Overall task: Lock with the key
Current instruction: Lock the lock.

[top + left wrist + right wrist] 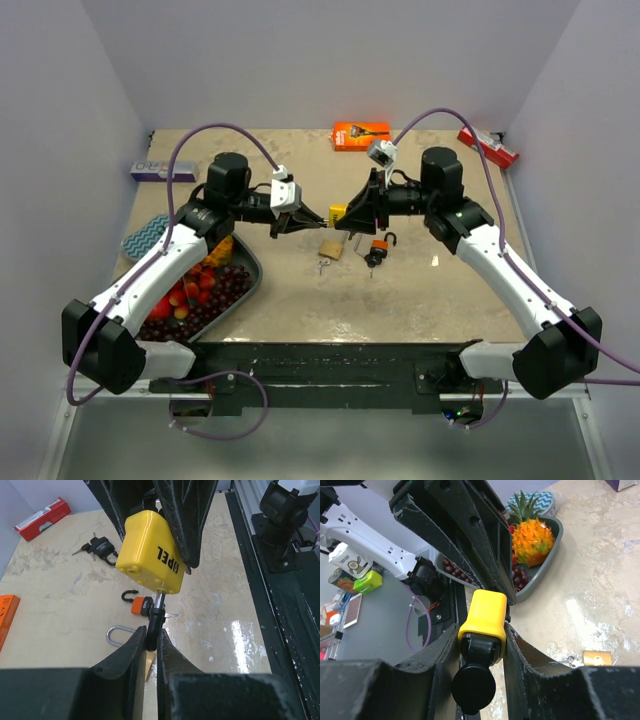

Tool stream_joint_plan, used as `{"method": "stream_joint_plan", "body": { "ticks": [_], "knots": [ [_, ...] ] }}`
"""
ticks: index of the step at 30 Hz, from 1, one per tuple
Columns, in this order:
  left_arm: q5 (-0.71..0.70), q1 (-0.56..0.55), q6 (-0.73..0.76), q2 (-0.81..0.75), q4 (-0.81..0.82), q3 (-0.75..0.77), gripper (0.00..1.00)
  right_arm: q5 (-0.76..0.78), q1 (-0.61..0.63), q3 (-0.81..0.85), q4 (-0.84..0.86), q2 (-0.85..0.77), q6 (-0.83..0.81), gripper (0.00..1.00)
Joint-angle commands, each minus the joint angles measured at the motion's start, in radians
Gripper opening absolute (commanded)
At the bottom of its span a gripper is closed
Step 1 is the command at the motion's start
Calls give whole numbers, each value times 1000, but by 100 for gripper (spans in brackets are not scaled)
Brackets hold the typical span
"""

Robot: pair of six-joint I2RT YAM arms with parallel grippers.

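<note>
A yellow padlock (338,212) (152,555) (484,615) hangs above the table's middle, and my right gripper (347,216) (481,630) is shut on its body. Its black shackle (473,682) points back toward the right wrist camera. The key (154,622), black-headed with a metal shank, sticks out of the padlock's underside. My left gripper (318,222) (151,632) is shut on the key's black head, its jaws pressed against both sides. The two grippers meet nose to nose.
On the table below lie a small orange padlock (377,250) (141,605), a brass padlock (330,248) and a black padlock with keys (102,547). A grey fruit tray (248,290) sits near left. An orange box (360,135) and a red box (488,147) lie at the back.
</note>
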Motion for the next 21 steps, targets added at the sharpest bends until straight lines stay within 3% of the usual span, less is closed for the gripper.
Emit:
{"method": "stream_joint_plan", "body": {
  "ticks": [1, 6, 11, 13, 16, 17, 21],
  "knots": [
    [38, -8, -34, -2, 59, 34, 9, -19, 5, 44, 29, -5, -14, 0],
    [29, -11, -83, -4, 94, 29, 16, -24, 6, 42, 37, -2, -5, 0],
    [14, -19, -100, 4, 99, 29, 1, -21, 6, 42, 41, -1, -2, 0],
    [1, -19, -117, 3, 104, 28, 0, -15, 6, 41, 38, 1, 7, 0],
    [-31, -13, -186, -4, 133, 20, 0, 25, 0, 48, 28, 16, 52, 82],
    [-23, -5, -236, -2, 139, 15, 0, 60, -1, 62, -6, 27, 44, 99],
    [12, 36, -289, 3, 142, 8, 0, 166, -26, 108, -121, 24, -58, 99]
  ]
}}
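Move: The yellow lock body is clamped in the right fingertips, its middle about 1 cm left of that hand's point. Its black shackle is pinched in the left fingers, some 5 cm left of the right hand. From the left hand, the body is about 4 cm right and 1 cm ahead. On the table roughly 25 cm beneath, from the right hand, the brass lock is 4 cm ahead and 2 cm left, the orange lock 4 cm ahead and 9 cm right. Staying put at first, the right hand then spreads its fingers wide, lets go of the yellow body and shifts forward about 1.5 cm, so the body sits between the open fingers. The left hand stays nearly in place and keeps its pinch on the black shackle, rolling slowly by some 8 degrees about its own finger line, its upper side going forward. ##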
